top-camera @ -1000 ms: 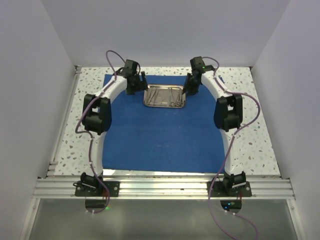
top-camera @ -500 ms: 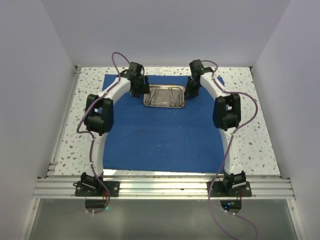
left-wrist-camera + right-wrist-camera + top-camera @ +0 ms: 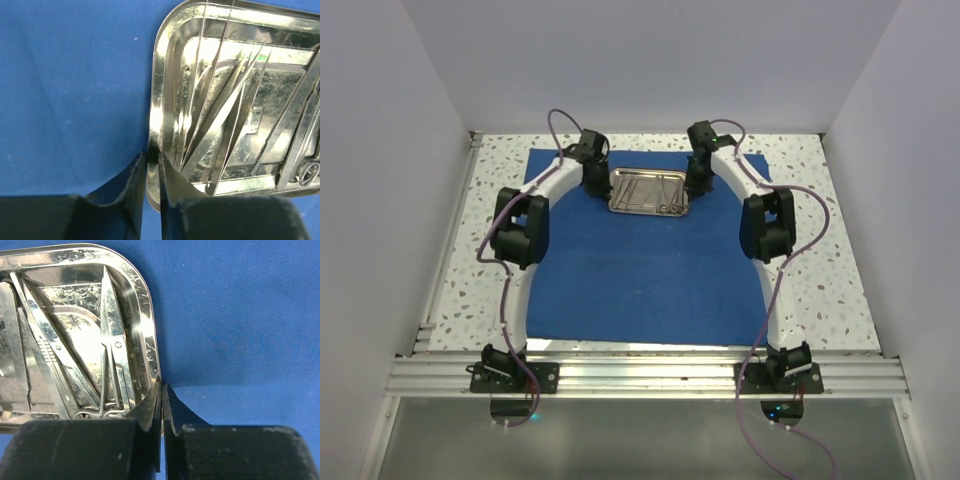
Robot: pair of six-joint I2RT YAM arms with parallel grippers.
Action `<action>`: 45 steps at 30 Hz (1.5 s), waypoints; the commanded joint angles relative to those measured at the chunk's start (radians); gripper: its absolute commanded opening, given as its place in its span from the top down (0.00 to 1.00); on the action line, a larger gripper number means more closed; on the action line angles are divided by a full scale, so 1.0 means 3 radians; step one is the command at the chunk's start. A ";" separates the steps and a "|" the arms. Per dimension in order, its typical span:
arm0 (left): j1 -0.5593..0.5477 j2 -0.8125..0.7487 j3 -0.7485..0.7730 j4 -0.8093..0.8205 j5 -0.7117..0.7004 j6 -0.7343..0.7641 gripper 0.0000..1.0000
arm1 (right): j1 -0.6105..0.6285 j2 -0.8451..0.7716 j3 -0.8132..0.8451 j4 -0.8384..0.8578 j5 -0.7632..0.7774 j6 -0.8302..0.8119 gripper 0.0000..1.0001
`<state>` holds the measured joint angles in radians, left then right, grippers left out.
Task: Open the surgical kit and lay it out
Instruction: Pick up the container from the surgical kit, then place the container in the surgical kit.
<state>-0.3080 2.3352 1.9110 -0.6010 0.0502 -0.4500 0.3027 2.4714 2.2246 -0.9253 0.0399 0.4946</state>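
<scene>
The royal-blue cloth wrap lies spread flat on the table. The small shiny steel tray sits at its far middle and holds several thin silver tweezers, scissors and forceps. My left gripper is shut on the tray's left rim. My right gripper is shut on the tray's right rim. The instruments also show in the right wrist view, lying lengthwise inside the tray.
The speckled white table shows around the cloth. White enclosure walls rise on the left, right and back. An aluminium rail with both arm bases runs along the near edge.
Both grippers have moved inward to the tray's left and right rims and closed on them. The tray has stayed in place.
</scene>
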 commanded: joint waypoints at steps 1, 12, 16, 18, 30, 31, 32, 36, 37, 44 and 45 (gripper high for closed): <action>0.0009 0.0065 -0.0111 -0.0119 -0.0060 0.0124 0.87 | 0.0085 0.0132 0.0086 -0.0137 0.0041 -0.0053 1.00; 0.0004 -0.0088 -0.0173 -0.0292 -0.0040 0.0201 1.00 | 0.0126 -0.0097 -0.0077 -0.0178 0.0118 -0.0104 1.00; -0.0001 -0.0231 -0.0259 -0.0400 0.0007 0.0206 1.00 | 0.0141 -0.0256 -0.0226 -0.0219 0.0107 -0.0120 1.00; -0.0016 -0.0333 -0.0423 -0.0431 0.0012 0.0191 1.00 | 0.0152 -0.0404 -0.0378 -0.0219 0.0097 -0.0120 1.00; -0.0098 -0.1412 -0.1502 -0.0272 0.0109 0.0032 1.00 | 0.0259 -0.1335 -0.1554 -0.0091 0.0148 -0.0074 1.00; -0.0108 -0.1529 -0.1543 -0.0282 0.0109 0.0027 1.00 | 0.0269 -0.1446 -0.1606 -0.0116 0.0153 -0.0074 1.00; -0.0118 -0.1591 -0.1644 -0.0287 0.0109 0.0022 1.00 | 0.0269 -0.1508 -0.1662 -0.0117 0.0153 -0.0064 1.00; -0.0169 -0.1984 -0.2002 -0.0298 0.0129 -0.0029 1.00 | 0.0325 -0.1906 -0.2081 -0.0122 0.0184 -0.0038 1.00; -0.0170 -0.2046 -0.2003 -0.0298 0.0129 -0.0034 1.00 | 0.0336 -0.1908 -0.2163 -0.0117 0.0184 -0.0023 1.00; -0.0236 -0.2563 -0.2763 -0.0211 0.0150 -0.0106 1.00 | 0.0423 -0.2424 -0.2925 -0.0015 0.0169 0.0074 1.00; -0.0236 -0.2634 -0.2856 -0.0190 0.0155 -0.0116 1.00 | 0.0443 -0.2505 -0.3103 0.0011 0.0164 0.0085 1.00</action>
<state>-0.3962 1.6176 1.1378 -0.6296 0.1589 -0.4946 0.4458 1.7954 1.3842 -0.8871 0.0036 0.5274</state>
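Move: The container, a steel tray of instruments, lies between the hands, its middle about 11 cm to the right of the left hand, 3 cm ahead and a centimetre down; from the right hand it is about 11 cm left, 3 cm ahead and equally low. Inside it the tweezers lie some 5 cm right of the left hand and 3 cm ahead, and the scissors some 4 cm left of the right hand and 2 cm ahead. The left fingers finish closing on the tray's left rim while the right hand, already shut, keeps its pinch on the right rim. After a short hold both draw the tray straight back towards the robot together, level for the first 10 cm, then rising about 5 cm as they go on to some 20 cm, wrists tipping slightly further down. ##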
